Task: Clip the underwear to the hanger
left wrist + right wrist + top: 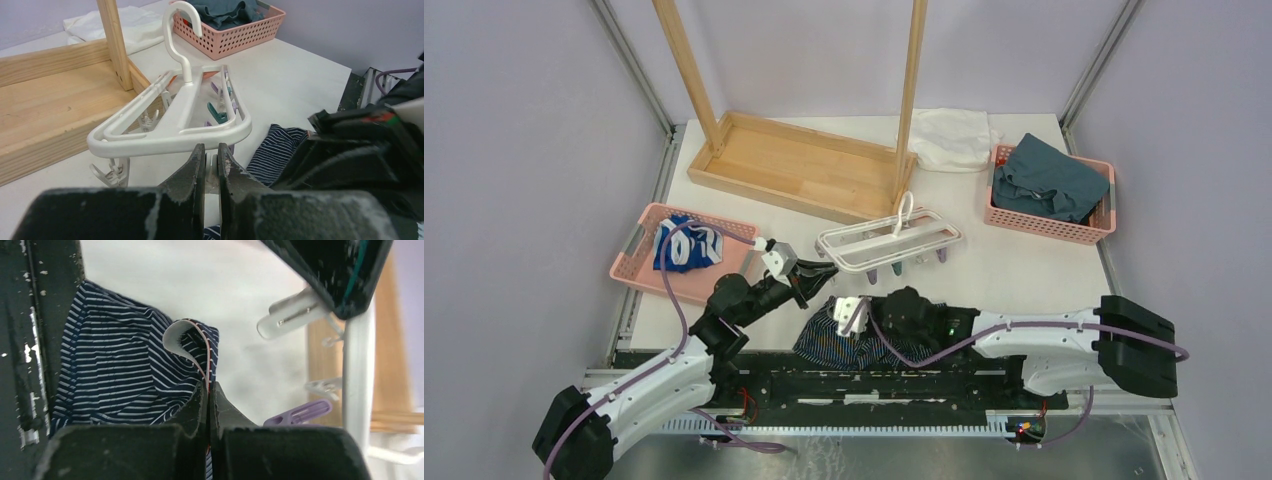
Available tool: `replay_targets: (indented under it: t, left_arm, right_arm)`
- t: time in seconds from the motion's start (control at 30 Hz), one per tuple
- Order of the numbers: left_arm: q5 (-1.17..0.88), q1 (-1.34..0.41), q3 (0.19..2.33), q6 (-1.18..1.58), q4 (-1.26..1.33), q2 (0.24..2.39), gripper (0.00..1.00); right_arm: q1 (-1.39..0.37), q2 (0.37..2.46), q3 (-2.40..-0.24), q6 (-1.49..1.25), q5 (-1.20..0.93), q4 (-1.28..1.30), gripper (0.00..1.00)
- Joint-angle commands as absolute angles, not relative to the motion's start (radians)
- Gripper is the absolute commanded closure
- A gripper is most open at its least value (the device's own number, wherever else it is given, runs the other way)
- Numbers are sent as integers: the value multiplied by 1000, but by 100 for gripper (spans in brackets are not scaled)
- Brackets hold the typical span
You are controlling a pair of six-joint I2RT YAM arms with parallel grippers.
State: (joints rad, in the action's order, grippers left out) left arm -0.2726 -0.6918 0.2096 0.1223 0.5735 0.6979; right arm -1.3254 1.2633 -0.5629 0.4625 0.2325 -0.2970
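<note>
The underwear [822, 342], navy with thin light stripes, lies bunched at the table's near edge between the two arms. My right gripper [856, 316] is shut on its orange-trimmed edge [206, 352], and the cloth [115, 365] rises into the closed fingertips of that gripper [207, 387]. The white hanger [889, 240] is in the air just beyond, hook up [182, 30]. My left gripper [817, 272] is shut on a white clip [295, 315] dangling from the hanger's near end [175, 135]. That clip shows pinched between the left gripper's [211, 152] fingers. The underwear [277, 145] sits right beside it.
A tall wooden rack [794, 165] stands behind the hanger. On the left, a pink basket [629, 262] holds a blue-and-white garment [686, 245]. A second pink basket [1044, 228] at the back right holds teal cloth [1049, 180]. White cloth [954, 135] lies at the back. A purple clip [300, 412] hangs near my right fingers.
</note>
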Motion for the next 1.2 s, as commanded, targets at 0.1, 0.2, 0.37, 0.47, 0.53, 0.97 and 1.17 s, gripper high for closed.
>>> replay_targets:
  t: [0.1,0.2,0.37,0.47,0.53,0.97,1.17]
  left_arm:
    - [-344,-694,252,154,657,733,97]
    - [-371,-694,258,166,668,746,97]
    - [-399,-694,260,181,678,764,97]
    - [-398,-695,259,183,680,765,97]
    - [-394,-695,259,180,680,764,97]
    - [-321,-696,231,158,652,709,97]
    - [-300,-695,209,159,650,682,97]
  right_arm:
    - [-1122,1254,-619,169,-221,-123,100]
    - [-1057,1291,-647,135,-347,-112,100]
    - [-986,1327,-640,66,-488,-205,100]
    - [-986,1351,-652,72,-468,-197,99]
    - [-1009,1347,-654,104,-393,-169,100]
    - [-1334,1354,-633,512,168,-156,53]
    - [-1468,1310,-492,686,259,-419,39]
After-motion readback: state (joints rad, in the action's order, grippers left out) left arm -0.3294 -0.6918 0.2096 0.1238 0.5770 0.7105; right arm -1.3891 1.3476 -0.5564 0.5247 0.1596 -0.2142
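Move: The underwear, its waistband edge pinched up in the right fingers, lies spread with its middle about 7 cm back, 5 cm to the right and 8 cm below the right hand. The hanger's middle is roughly 11 cm ahead of that hand, 6 cm right and 8 cm higher; its nearest purple clip hangs some 4 cm ahead, 3 cm right and 3 cm up. From the left hand, still holding the hanger, the underwear is about 15 cm back, 8 cm right and 15 cm down. The underwear's pinched edge is brought down by the right hand, which sinks about 4 cm with a small swing to the right while its wrist tips some 35 degrees downward. The right hand then draws back about 3 cm, undoing the tilt, and opens to a bit over half, letting the cloth go. The left hand dips about 2 cm with the hanger and comes most of the way back up. ##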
